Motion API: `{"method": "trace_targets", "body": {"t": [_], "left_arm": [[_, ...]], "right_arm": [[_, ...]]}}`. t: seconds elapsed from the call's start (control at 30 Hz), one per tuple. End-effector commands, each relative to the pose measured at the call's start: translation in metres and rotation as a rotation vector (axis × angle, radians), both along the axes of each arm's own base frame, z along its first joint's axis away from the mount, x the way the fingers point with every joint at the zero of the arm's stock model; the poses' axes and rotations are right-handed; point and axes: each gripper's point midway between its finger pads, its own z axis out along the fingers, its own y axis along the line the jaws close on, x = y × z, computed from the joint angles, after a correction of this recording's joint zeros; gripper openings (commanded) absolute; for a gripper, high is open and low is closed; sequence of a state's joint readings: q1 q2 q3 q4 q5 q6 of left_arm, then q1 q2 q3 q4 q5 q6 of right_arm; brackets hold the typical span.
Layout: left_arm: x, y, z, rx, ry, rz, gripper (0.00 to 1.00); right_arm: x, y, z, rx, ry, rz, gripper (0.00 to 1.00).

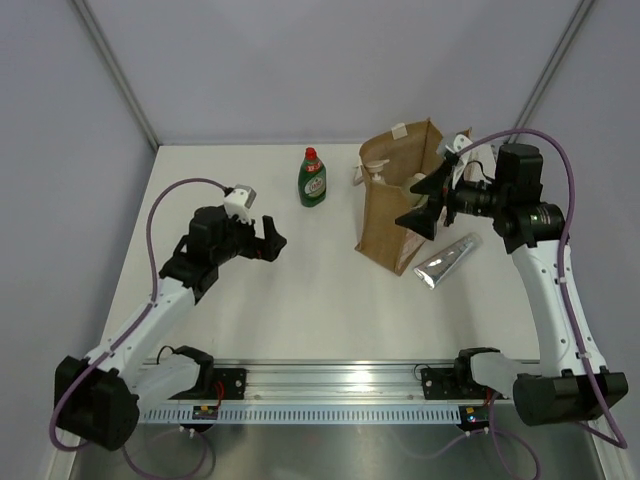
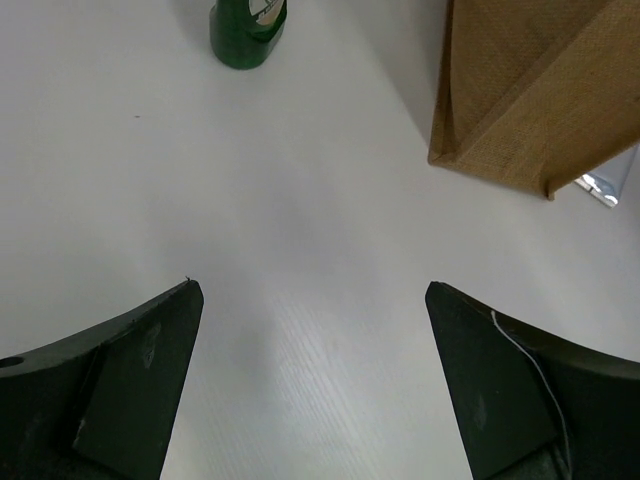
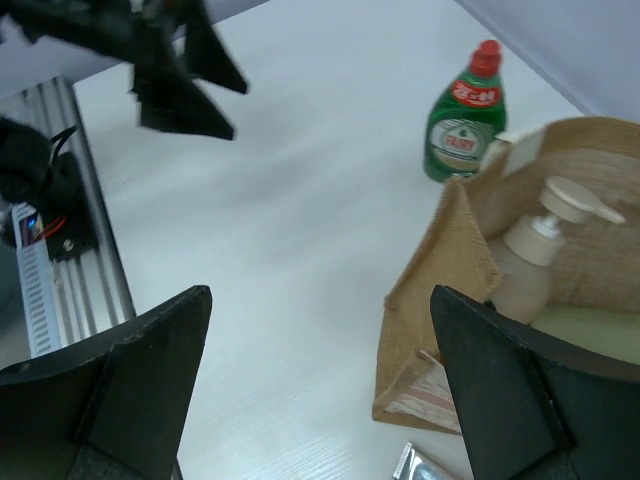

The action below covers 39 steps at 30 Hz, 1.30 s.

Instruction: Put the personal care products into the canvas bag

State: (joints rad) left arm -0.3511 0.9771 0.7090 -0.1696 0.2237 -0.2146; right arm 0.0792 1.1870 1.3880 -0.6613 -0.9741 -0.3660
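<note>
The canvas bag [image 1: 392, 205] stands upright at the back right of the table. A pale pump bottle [image 3: 530, 250] stands inside it, over something pale green. A dark green bottle with a red cap [image 1: 312, 178] stands left of the bag. A silver tube [image 1: 447, 260] lies on the table to the bag's right. My right gripper [image 1: 422, 203] hangs open above the bag's near right edge and holds nothing. My left gripper [image 1: 270, 240] is open over bare table, well left of the bag and nearer than the green bottle [image 2: 247, 25]. The bag's corner [image 2: 500, 110] shows at the upper right of the left wrist view.
A metal rail [image 1: 330, 382] with both arm bases runs along the table's near edge. Grey walls close in the far end and both sides of the table. The left gripper's fingers [image 3: 170, 60] show at the top left of the right wrist view.
</note>
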Motion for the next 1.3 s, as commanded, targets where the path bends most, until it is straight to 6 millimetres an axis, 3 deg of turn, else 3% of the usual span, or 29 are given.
{"method": "trace_targets", "body": {"t": [0.0, 0.03, 0.1, 0.17, 0.23, 0.27, 0.33, 0.37, 0.47, 0.5, 0.57, 0.63, 0.67, 0.73, 0.77, 0.83, 0.87, 1.0, 1.1, 1.23, 1.27], "left_arm": [[0.031, -0.019, 0.031, 0.027, -0.176, -0.108, 0.99], [0.039, -0.023, 0.014, 0.051, -0.135, -0.127, 0.99], [0.056, -0.028, 0.021, 0.081, -0.188, -0.154, 0.99], [0.074, -0.031, 0.009, 0.128, -0.197, -0.167, 0.99], [0.093, -0.032, 0.014, 0.177, -0.249, -0.173, 0.99], [0.104, -0.034, 0.001, 0.2, -0.233, -0.174, 0.99], [0.123, -0.039, 0.005, 0.224, -0.267, -0.186, 0.99], [0.132, -0.043, -0.012, 0.237, -0.243, -0.199, 0.99], [0.159, -0.052, -0.01, 0.243, -0.256, -0.194, 0.99], [0.168, -0.053, -0.024, 0.252, -0.229, -0.193, 0.99], [0.188, -0.056, -0.016, 0.262, -0.259, -0.168, 0.99], [0.202, -0.057, -0.028, 0.287, -0.251, -0.16, 0.99], [0.214, -0.057, -0.019, 0.294, -0.276, -0.137, 0.99], [0.226, -0.059, -0.03, 0.308, -0.265, -0.132, 0.99], [0.233, -0.064, -0.021, 0.294, -0.292, -0.136, 0.99], [0.24, -0.07, -0.029, 0.283, -0.286, -0.153, 0.99], [0.247, -0.075, -0.02, 0.258, -0.302, -0.148, 0.99], [0.267, -0.075, -0.021, 0.243, -0.312, -0.093, 0.98], [0.274, -0.081, -0.031, 0.222, -0.29, -0.107, 0.92], [0.275, -0.089, -0.028, 0.159, -0.291, -0.141, 0.71], [0.273, -0.092, -0.027, 0.132, -0.288, -0.156, 0.58]], "right_arm": [[-0.04, 0.012, -0.013, 0.014, -0.101, 0.217, 0.99], [-0.05, 0.013, -0.008, 0.022, -0.132, 0.241, 0.99], [-0.055, 0.013, -0.011, 0.021, -0.153, 0.258, 1.0], [-0.059, 0.013, -0.01, 0.023, -0.172, 0.261, 0.99], [-0.061, 0.014, -0.011, 0.025, -0.176, 0.265, 1.0], [-0.061, 0.013, -0.011, 0.025, -0.178, 0.265, 0.99], [-0.063, 0.014, -0.013, 0.024, -0.182, 0.269, 0.99], [-0.063, 0.014, -0.015, 0.023, -0.185, 0.27, 1.0], [-0.064, 0.013, -0.017, 0.02, -0.2, 0.267, 0.99], [-0.065, 0.013, -0.02, 0.021, -0.192, 0.268, 0.99], [-0.067, 0.013, -0.021, 0.023, -0.199, 0.268, 1.0], [-0.069, 0.013, -0.023, 0.026, -0.196, 0.27, 0.99], [-0.07, 0.013, -0.023, 0.026, -0.199, 0.272, 0.99], [-0.072, 0.014, -0.023, 0.026, -0.207, 0.276, 0.99], [-0.073, 0.014, -0.024, 0.028, -0.206, 0.281, 1.0], [-0.074, 0.014, -0.024, 0.034, -0.207, 0.288, 0.99], [-0.074, 0.015, -0.025, 0.035, -0.208, 0.291, 0.99], [-0.072, 0.014, -0.027, 0.03, -0.205, 0.287, 0.99], [-0.071, 0.014, -0.029, 0.028, -0.202, 0.287, 0.99], [-0.069, 0.014, -0.034, 0.024, -0.19, 0.286, 0.99], [-0.069, 0.014, -0.034, 0.025, -0.188, 0.287, 0.99]]}}
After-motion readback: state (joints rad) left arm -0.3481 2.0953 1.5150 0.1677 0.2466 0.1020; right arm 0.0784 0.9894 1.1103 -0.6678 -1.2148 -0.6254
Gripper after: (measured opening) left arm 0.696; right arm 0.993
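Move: The green dish-soap bottle with the red cap stands upright about 27 cm ahead of the left hand and 9 cm to its right, its middle some 9 cm lower. Beyond it to the right is the canvas bag, its middle roughly 34 cm right of the left hand, 17 cm ahead and 6 cm lower. From the right hand the same bottle lies about 27 cm ahead, 23 cm left and 26 cm below. The green bottle is what the left hand reaches for: open, it runs forward some 26 cm, drifting right and sinking a little, rolling left side up about 15 degrees. Its fingers straddle the bottle below the red cap and close by roughly a third, just meeting its sides. The empty right hand meanwhile backs about 7 cm away from the bag and slightly down, turning counter-clockwise, still open. ##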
